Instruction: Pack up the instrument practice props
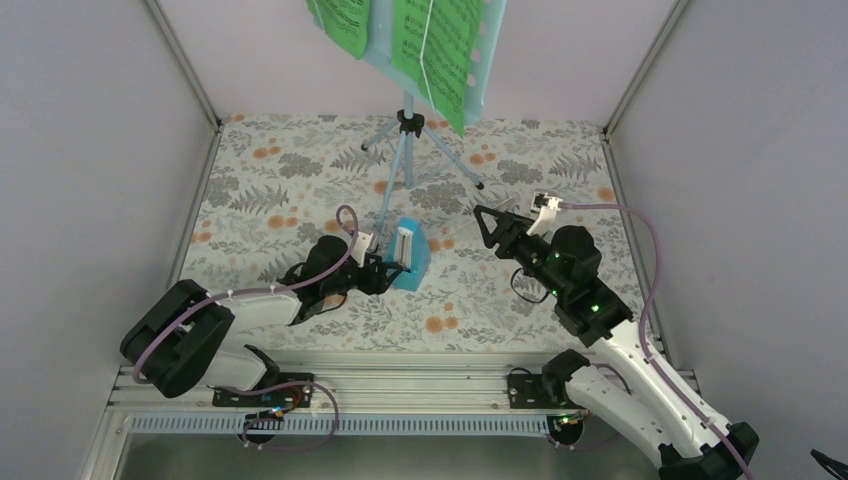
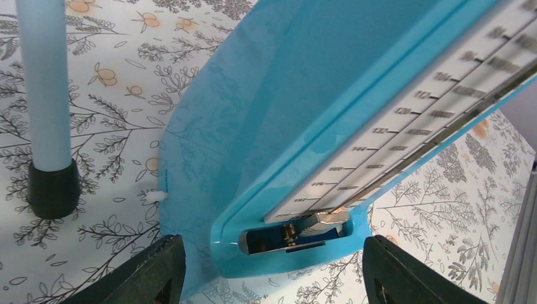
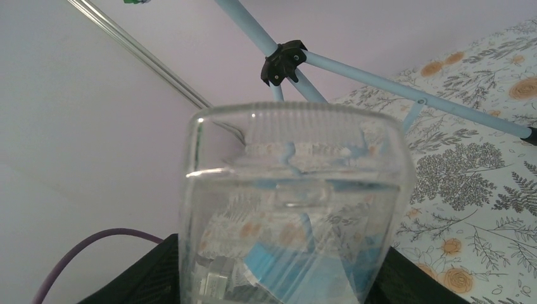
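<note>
The small blue metronome (image 1: 410, 255) stands on the floral cloth, its white scale face (image 2: 405, 126) towards me. My left gripper (image 1: 385, 270) is open around its base (image 2: 285, 247); the left finger overlaps the blue side and a gap shows at the right finger (image 2: 405, 272). My right gripper (image 3: 278, 278) is shut on a clear plastic cover (image 3: 291, 190), held above the cloth right of the metronome (image 1: 490, 225). The pale blue music stand (image 1: 405, 140) stands at the back with green sheet-music pages (image 1: 435, 45) on its desk.
One tripod leg with a black foot (image 2: 54, 187) rests on the cloth just left of the metronome. The stand's other legs (image 3: 405, 92) spread across the back. Grey walls with metal posts (image 1: 190, 70) close in three sides.
</note>
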Controlling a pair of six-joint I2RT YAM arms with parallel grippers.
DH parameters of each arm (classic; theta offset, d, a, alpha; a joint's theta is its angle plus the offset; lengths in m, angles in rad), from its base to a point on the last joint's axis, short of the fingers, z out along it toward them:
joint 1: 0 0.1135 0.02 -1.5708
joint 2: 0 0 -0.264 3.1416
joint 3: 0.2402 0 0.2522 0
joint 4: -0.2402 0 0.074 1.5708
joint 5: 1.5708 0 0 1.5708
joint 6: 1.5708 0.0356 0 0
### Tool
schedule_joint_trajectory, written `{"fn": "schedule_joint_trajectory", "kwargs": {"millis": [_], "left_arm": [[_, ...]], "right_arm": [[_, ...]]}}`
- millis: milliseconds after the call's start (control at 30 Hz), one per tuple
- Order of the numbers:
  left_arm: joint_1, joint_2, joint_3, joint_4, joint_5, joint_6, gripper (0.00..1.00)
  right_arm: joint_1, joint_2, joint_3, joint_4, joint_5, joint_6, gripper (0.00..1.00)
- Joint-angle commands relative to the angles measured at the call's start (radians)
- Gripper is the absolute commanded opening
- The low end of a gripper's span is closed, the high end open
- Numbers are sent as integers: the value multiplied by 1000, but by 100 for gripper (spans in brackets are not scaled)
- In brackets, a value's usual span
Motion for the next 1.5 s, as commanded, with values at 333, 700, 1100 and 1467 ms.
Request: {"fn": "schedule_joint_trajectory", "kwargs": {"millis": [333, 700, 1100, 1467], "left_arm": [[-107, 78, 40, 133, 66, 14, 67], [-194, 96, 32, 257, 44, -20, 67], [-4, -267, 291, -373, -83, 105, 80], [176, -279, 723, -778, -254, 209, 100]], "right_arm": [[-2, -11, -38, 36, 16, -58, 54], [16, -57, -122, 61, 70, -271, 52], [213, -39, -234, 197, 203, -409, 50], [462, 120, -314, 397, 455, -506, 50]]}}
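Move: The metronome stands right at the left fingers, which straddle its lower front; its middle is about 4 cm ahead of that hand, 3 cm to the right and 3 cm up. The music stand's front foot is some 8 cm ahead of the left hand, 5 cm to its left. From the right hand, already holding the clear cover, the metronome lies about 4 cm ahead, 14 cm left and 18 cm below; the music stand's right foot is roughly 22 cm ahead, 1 cm right. Gripping the metronome low at its front, the left hand drags it right and slightly back, itself going about 8 cm with some 15 degrees of clockwise turn. It then opens wide, lets go, and climbs some 27 cm while swinging forward and left. The right hand keeps the clear cover and lowers it about 10 cm, going left and a little back towards the metronome and rolling its left side down. ##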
